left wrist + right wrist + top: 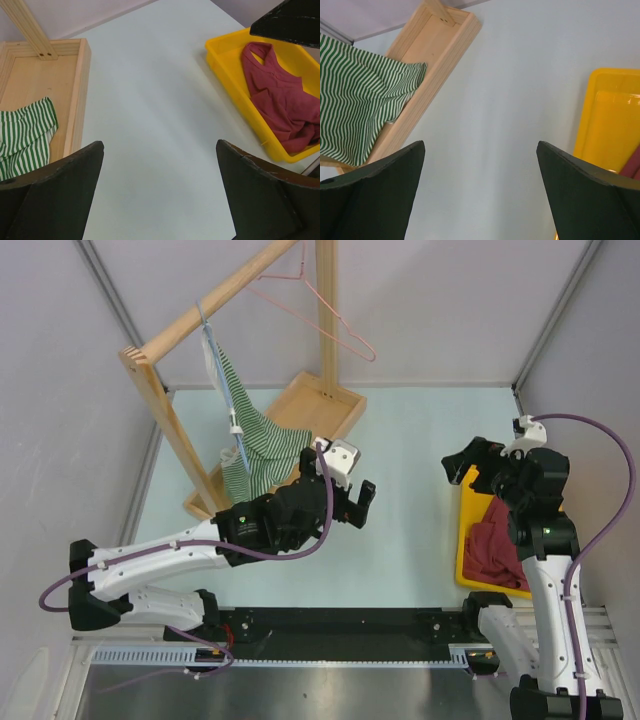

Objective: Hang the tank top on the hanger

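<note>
The maroon tank top (pixel 497 548) lies crumpled in a yellow tray (pixel 466 540) at the right; it also shows in the left wrist view (pixel 285 105). The pink wire hanger (pixel 325 312) hangs from the wooden rail at the top. My left gripper (pixel 358 506) is open and empty over the middle of the table, pointing toward the tray. My right gripper (pixel 458 468) is open and empty, just left of the tray's far end. A sliver of maroon cloth shows at the right edge of the right wrist view (pixel 633 167).
A wooden rack (pixel 180 325) with a base tray (pixel 320 405) stands at the back left. A green-and-white striped garment (pixel 255 445) hangs there on a pale hanger. Grey walls close in on both sides.
</note>
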### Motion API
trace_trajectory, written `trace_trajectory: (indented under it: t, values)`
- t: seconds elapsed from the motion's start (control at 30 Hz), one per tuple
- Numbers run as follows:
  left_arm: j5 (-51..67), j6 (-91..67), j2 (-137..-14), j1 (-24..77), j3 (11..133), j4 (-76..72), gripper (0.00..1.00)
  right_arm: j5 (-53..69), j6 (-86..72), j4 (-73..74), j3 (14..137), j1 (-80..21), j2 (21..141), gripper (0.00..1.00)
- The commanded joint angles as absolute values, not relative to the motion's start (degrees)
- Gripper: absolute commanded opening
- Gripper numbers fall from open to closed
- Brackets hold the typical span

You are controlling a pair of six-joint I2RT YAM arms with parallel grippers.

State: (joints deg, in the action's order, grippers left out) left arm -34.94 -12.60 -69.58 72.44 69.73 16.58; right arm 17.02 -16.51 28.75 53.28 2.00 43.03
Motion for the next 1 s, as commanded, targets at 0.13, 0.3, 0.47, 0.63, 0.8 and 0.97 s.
trace_trajectory:
  t: [0.13,0.3,0.47,0.63,0.8,0.97]
  values:
    - [-28.86,-6.08,-67.24,72.33,71.37,16.70,0.99,13.02,-16.96,30.23,55.81,2.20,43.24,1.00]
    - [-17.52,-0.18,-67.32,70.58,72.25,15.65,0.99,6.61,-18.36,31.46,56.16,2.20,43.68,1.00]
    - [3.99,-2.01,-66.53,58.55,68.04,12.40,1.00,-7.35,-24.50,35.92,56.95,2.20,45.52,1.00]
    - [9.57,-2.98,-65.13,55.37,62.94,8.98,0.99,-26.79,-32.77,42.62,57.66,2.20,51.23,0.99]
    - [16.42,-8.35,-66.97,55.37,61.08,7.12,0.99,-31.99,-40.49,47.02,56.52,2.99,56.85,1.00]
    - [16.79,-8.26,-67.94,55.37,63.63,10.46,1.00,-32.43,-50.53,51.33,52.13,4.83,57.92,1.00]
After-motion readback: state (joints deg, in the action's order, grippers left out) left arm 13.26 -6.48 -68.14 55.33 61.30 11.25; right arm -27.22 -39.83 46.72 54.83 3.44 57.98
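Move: The maroon tank top lies in the yellow bin, about 14 cm to the right of my right hand, a few centimetres nearer to me and roughly 26 cm below. The middle of the bin is about level with that hand, also some 14 cm to its right. From my left hand the tank top is about 44 cm to the right, 4 cm farther out and some 29 cm down. I swing my open right hand about 12 cm to the right and 10 cm down, slowly at first, then quickly, over the bin towards the tank top; its wrist turns some 50 degrees clockwise and tips the fingers down. My left hand, also open, turns about 30 degrees clockwise to face the bin, shifts slightly back, then forward and back again, and sinks late on. ##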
